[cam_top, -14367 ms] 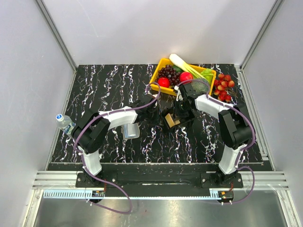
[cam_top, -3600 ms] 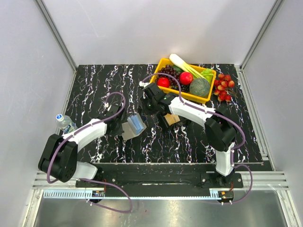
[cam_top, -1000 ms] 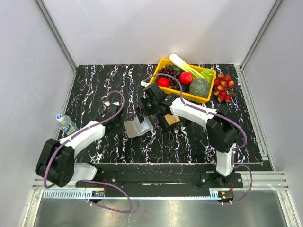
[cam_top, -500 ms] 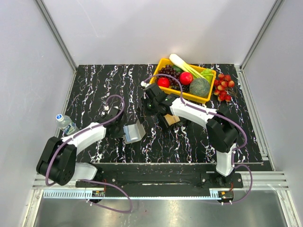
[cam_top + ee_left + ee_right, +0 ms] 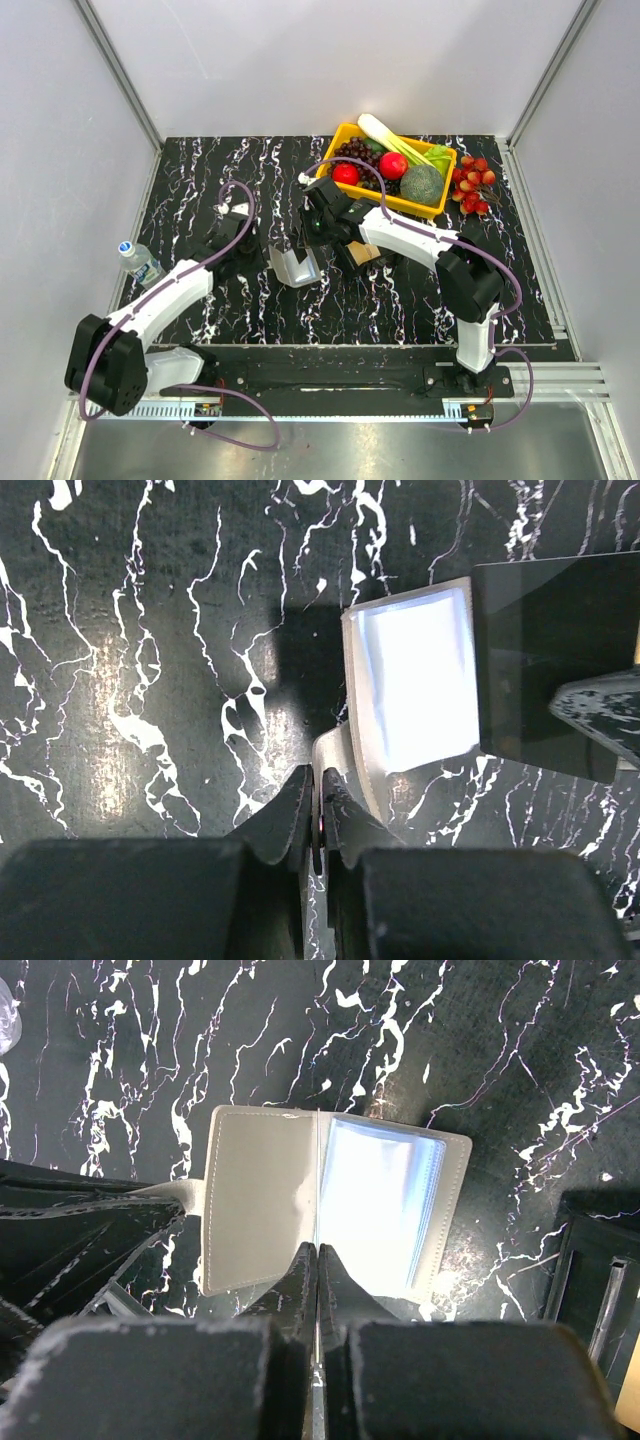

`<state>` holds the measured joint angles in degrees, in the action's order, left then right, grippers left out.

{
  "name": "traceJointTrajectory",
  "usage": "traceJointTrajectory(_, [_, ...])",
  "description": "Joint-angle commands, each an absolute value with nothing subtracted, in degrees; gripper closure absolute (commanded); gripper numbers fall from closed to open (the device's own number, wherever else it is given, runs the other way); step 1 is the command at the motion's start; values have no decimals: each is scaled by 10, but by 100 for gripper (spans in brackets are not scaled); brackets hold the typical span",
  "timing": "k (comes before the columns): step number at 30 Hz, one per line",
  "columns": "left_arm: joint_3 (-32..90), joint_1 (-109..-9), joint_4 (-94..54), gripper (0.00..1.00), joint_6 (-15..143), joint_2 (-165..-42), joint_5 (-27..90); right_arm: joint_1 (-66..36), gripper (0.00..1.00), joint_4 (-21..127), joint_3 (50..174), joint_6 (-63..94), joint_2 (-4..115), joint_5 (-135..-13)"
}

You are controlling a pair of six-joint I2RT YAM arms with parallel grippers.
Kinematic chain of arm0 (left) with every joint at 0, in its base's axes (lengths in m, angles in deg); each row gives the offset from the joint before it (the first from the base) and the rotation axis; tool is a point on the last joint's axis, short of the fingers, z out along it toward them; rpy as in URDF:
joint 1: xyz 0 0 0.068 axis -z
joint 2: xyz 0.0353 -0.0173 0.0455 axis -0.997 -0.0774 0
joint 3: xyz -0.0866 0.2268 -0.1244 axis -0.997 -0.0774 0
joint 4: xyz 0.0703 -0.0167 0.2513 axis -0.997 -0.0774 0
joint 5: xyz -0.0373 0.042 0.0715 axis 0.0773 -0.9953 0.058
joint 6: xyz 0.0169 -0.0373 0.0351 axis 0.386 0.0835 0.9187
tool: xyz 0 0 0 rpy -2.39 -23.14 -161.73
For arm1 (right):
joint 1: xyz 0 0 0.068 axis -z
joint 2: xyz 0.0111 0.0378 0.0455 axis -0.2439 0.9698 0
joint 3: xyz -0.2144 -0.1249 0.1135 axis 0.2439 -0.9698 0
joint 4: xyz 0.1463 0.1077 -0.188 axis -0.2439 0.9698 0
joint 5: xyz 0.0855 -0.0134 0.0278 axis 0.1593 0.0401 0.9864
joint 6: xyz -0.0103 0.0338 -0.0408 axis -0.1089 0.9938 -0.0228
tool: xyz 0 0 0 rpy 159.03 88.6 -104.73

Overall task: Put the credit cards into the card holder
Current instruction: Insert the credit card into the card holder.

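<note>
The grey card holder (image 5: 262, 1198) is held spread open like a book above the black marble table, its pale blue sleeve side (image 5: 382, 1200) to the right. In the top view the card holder (image 5: 297, 267) sits between both grippers. My left gripper (image 5: 318, 780) is shut on the holder's small grey tab (image 5: 332, 752). My right gripper (image 5: 318, 1250) is shut on a thin credit card, seen edge-on (image 5: 318, 1175) over the holder's fold. That card's face (image 5: 540, 650) looks dark in the left wrist view. More credit cards (image 5: 361, 254) lie by the black tray.
A yellow basket (image 5: 328, 165) of fruit and vegetables stands at the back right, with a red berry bunch (image 5: 472, 185) beside it. A black tray (image 5: 600, 1280) sits just right of the holder. A water bottle (image 5: 138, 262) lies at the table's left edge.
My left gripper has pulled the card holder a little right and farther back, under the right gripper. The right gripper has hardly moved.
</note>
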<state>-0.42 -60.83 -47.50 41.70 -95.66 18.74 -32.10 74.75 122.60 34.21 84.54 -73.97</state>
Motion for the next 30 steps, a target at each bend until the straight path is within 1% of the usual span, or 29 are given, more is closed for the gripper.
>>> traceJointTrajectory(1, [-8,-608,-459,100,418,-975,198,-319,100,742,1232,341,816,-753])
traceJointTrajectory(6, [-15,-608,-487,100,410,-1000,155,-319,100,741,1231,343,814,-756])
traceJointTrajectory(12, [-44,-608,-469,100,402,-1013,158,-319,100,743,1231,343,817,-755])
traceJointTrajectory(23, [-42,-608,-469,100,409,-1019,153,-318,100,746,1227,345,820,-768])
traceJointTrajectory(30, [-42,-608,-474,100,411,-1053,142,-318,100,742,1229,342,807,-768])
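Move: The open card holder's sleeve half lies about 8 cm to the left hand's right, some 3 cm ahead and 8 below; that hand already grips the tab of the raised cover. The black credit card in the right fingers is about 8 cm right of the left hand, 4 ahead and 1 lower. From the right hand the sleeve half is straight below by 10 cm and about 2 to the left; the black card box stands some 15 cm right, 3 ahead. The card holder's cover, still pinched by its tab in the left fingers, is lowered from steep to nearly flat: the left hand sinks about 6 cm, easing back and slightly left, with a brief halt before the last bit, and tilts some 10 degrees more downward. The right hand stays practically in place, keeping the black card poised over the sleeves. ##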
